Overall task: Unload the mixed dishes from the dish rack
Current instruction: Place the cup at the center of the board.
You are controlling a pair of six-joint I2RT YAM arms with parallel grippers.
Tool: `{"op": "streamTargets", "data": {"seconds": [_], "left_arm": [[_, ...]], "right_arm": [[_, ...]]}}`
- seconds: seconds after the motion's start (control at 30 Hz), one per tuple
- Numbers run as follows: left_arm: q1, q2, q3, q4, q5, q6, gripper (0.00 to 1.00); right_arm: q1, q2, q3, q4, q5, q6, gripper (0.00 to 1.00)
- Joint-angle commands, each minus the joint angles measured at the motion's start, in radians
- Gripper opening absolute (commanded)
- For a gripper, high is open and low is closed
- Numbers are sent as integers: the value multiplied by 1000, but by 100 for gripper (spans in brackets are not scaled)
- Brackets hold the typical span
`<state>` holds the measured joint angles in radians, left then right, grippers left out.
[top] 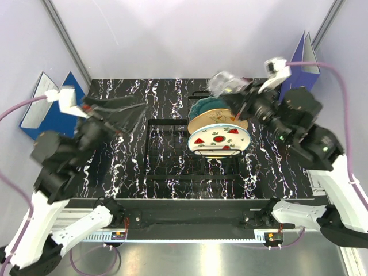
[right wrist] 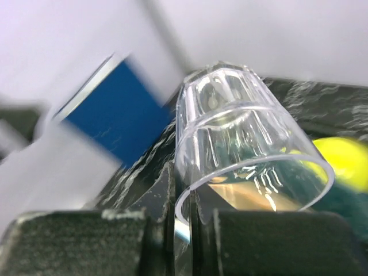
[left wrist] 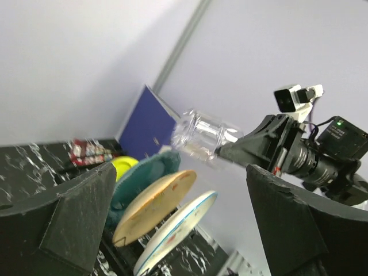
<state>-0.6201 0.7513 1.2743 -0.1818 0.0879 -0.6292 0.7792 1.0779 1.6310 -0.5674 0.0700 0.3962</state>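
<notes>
The clear glass [top: 221, 82] hangs on its side in the air above the rack's far right end, with my right gripper [top: 237, 95] shut on its rim. In the right wrist view the rim of the glass [right wrist: 247, 132] is pinched between the two fingers [right wrist: 167, 190]. In the black wire dish rack [top: 172, 155] stand the white plate with red fruit marks [top: 218, 138], the cream floral plate [top: 215, 119] and the teal scalloped plate [top: 201, 106]. Behind them lies a small yellow-green bowl [left wrist: 125, 167]. My left gripper [top: 123, 112] is open above the table's left side, holding nothing.
Blue ring binders lean against the walls at the left [top: 52, 109] and at the back right [top: 305, 57]. A small red-and-white packet [left wrist: 86, 150] lies on the marbled black table [top: 132, 92] near the back. The rack's left slots hold nothing.
</notes>
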Motion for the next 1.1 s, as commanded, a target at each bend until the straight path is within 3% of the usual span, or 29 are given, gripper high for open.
{"op": "streamTargets", "data": {"seconds": [0.0,0.03,0.13,0.37,0.53,0.77,0.83,0.97,1.07], "left_arm": [[2,-50,0,-41,-112,57,99],[2,-59,-10,-47,-112,60,99],[2,-98,-39,-74,-138,74,99],[2,-177,-133,-111,-175,92,99],[2,-185,-202,-119,-143,66,99],[2,-210,-210,-191,-131,75,99],[2,-237,-230,-194,-142,74,99],[2,-268,-268,-197,-145,69,99],[2,-268,-286,-199,-139,62,99]], "right_arm": [[-8,65,240,-236,512,-88,0],[-9,77,256,-256,640,-86,0],[-41,62,282,-285,831,-89,0],[-216,60,365,-399,941,-117,0],[-424,169,386,-541,757,-42,0],[-706,229,174,-577,406,157,0],[-750,215,88,-572,315,193,0],[-764,142,-175,-509,297,240,0],[-773,123,-274,-502,291,263,0]]}}
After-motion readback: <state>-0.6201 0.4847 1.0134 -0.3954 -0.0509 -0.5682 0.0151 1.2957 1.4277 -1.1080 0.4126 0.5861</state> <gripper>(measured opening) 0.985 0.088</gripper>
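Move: The right hand still pinches the clear cup; its free spot on the right of the board lies about 30 cm right, 8 cm ahead and 40 cm below. The pink cup stands some 5 cm beyond that spot and 5 cm farther right, the purple binder about 22 cm ahead and 30 cm right of the hand. The racked plates are 5 cm ahead, 4 cm right, far below. From the empty left hand the spot is roughly 50 cm right, 12 cm ahead. Right hand swings the clear cup about 27 cm right, then 25 down towards the pink cup, tipping; left sinks. ##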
